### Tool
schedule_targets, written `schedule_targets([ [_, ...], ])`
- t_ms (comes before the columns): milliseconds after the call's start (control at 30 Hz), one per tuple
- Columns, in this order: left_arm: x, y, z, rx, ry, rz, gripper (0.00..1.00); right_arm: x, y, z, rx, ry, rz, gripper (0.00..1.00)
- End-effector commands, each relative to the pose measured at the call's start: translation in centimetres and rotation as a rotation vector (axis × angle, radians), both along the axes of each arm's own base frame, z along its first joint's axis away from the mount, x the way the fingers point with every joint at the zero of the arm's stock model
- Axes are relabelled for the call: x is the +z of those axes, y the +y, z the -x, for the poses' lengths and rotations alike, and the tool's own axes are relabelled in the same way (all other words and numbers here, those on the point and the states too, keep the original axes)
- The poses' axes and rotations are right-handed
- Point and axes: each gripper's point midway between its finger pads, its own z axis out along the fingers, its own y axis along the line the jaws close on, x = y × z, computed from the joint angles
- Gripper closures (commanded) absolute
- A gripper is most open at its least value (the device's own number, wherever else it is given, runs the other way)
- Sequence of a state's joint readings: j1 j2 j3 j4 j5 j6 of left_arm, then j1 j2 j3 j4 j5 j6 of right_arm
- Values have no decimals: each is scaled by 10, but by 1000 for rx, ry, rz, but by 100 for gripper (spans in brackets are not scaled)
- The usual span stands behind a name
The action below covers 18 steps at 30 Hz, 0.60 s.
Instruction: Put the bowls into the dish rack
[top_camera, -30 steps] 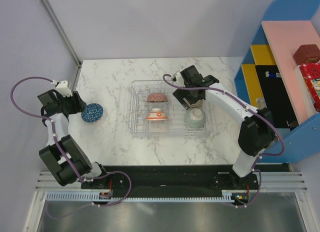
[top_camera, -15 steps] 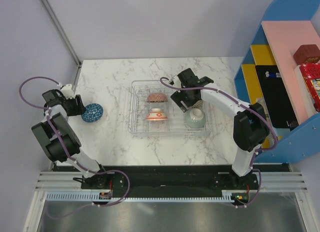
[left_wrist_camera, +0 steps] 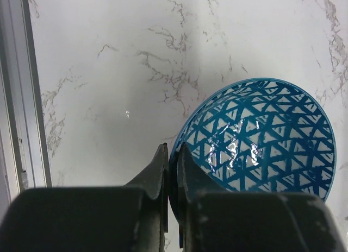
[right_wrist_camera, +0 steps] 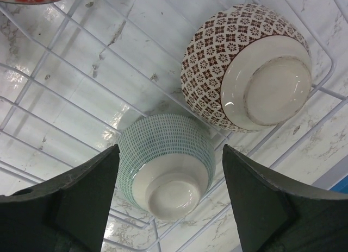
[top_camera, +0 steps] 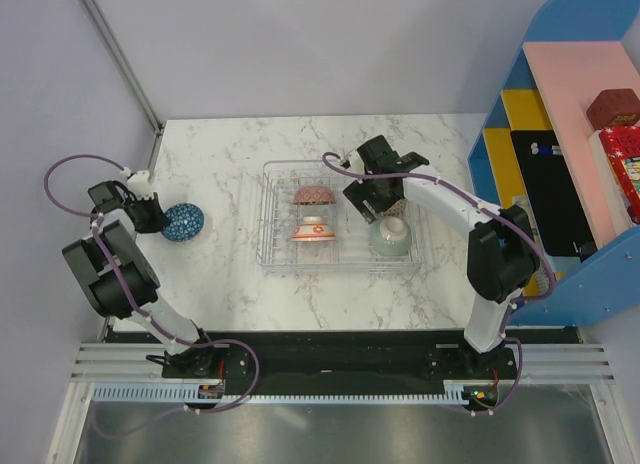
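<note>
A blue lattice bowl (top_camera: 185,222) (left_wrist_camera: 261,138) lies tilted on the marble at the left. My left gripper (top_camera: 142,213) (left_wrist_camera: 171,151) is shut on its rim, one finger inside and one outside. The clear dish rack (top_camera: 340,267) stands mid-table and holds a red-patterned bowl (top_camera: 313,195), a red-orange and white bowl (top_camera: 312,229) and a pale green bowl (top_camera: 390,239) (right_wrist_camera: 163,159). A brown-lattice bowl (right_wrist_camera: 244,67) lies upside down beside the green one. My right gripper (top_camera: 378,199) (right_wrist_camera: 169,150) hovers open above the upturned green bowl, holding nothing.
A blue shelf unit (top_camera: 560,134) with red boxes stands at the right edge of the table. A metal rail (left_wrist_camera: 16,100) runs along the table's left edge, close to the blue bowl. The rack's wires (right_wrist_camera: 81,83) cross under the right gripper.
My left gripper has shut on the blue bowl's rim, and the left arm has come down toward the table. The right gripper has shifted slightly over the rack.
</note>
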State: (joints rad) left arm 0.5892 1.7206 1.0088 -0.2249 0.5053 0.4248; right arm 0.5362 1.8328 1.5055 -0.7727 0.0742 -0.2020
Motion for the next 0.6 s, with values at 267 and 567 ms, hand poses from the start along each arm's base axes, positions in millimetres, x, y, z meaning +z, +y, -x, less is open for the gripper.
schedule_targets([
  [267, 63, -29, 7, -70, -127, 25, 98, -6, -12, 13, -56, 126, -148, 20],
  [567, 164, -82, -11, -176, -326, -12, 98, -20, -3, 64, 44, 302, -236, 22],
])
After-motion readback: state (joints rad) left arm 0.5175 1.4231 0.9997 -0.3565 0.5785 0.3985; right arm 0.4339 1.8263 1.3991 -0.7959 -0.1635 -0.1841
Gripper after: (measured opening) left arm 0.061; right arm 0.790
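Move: The blue bowl is already pinched by its left rim, its middle some 5 cm right of the left hand; the dish rack's middle lies about 42 cm to that hand's right, roughly 1 cm ahead and 3 cm higher. The green bowl is about 3 cm back, 3 cm right and 7 cm below the open right hand. From that hand, the brown patterned bowl lies 5 cm ahead, 5 cm right, and the orange bowl 15 cm left, 2 cm back, both similarly low. The blue bowl is lifted by its rim in the left hand's kept pinch, slowly at first and then faster, about 9 cm up and 5 cm right towards the rack, the fingers tipping up some 10 degrees. Over the green bowl, the right hand eases right, then sinks and draws back about 3 cm each way, tilting its fingers back towards the base, still wide open, to bring them close about the bowl's sides; contact can't be made out. ##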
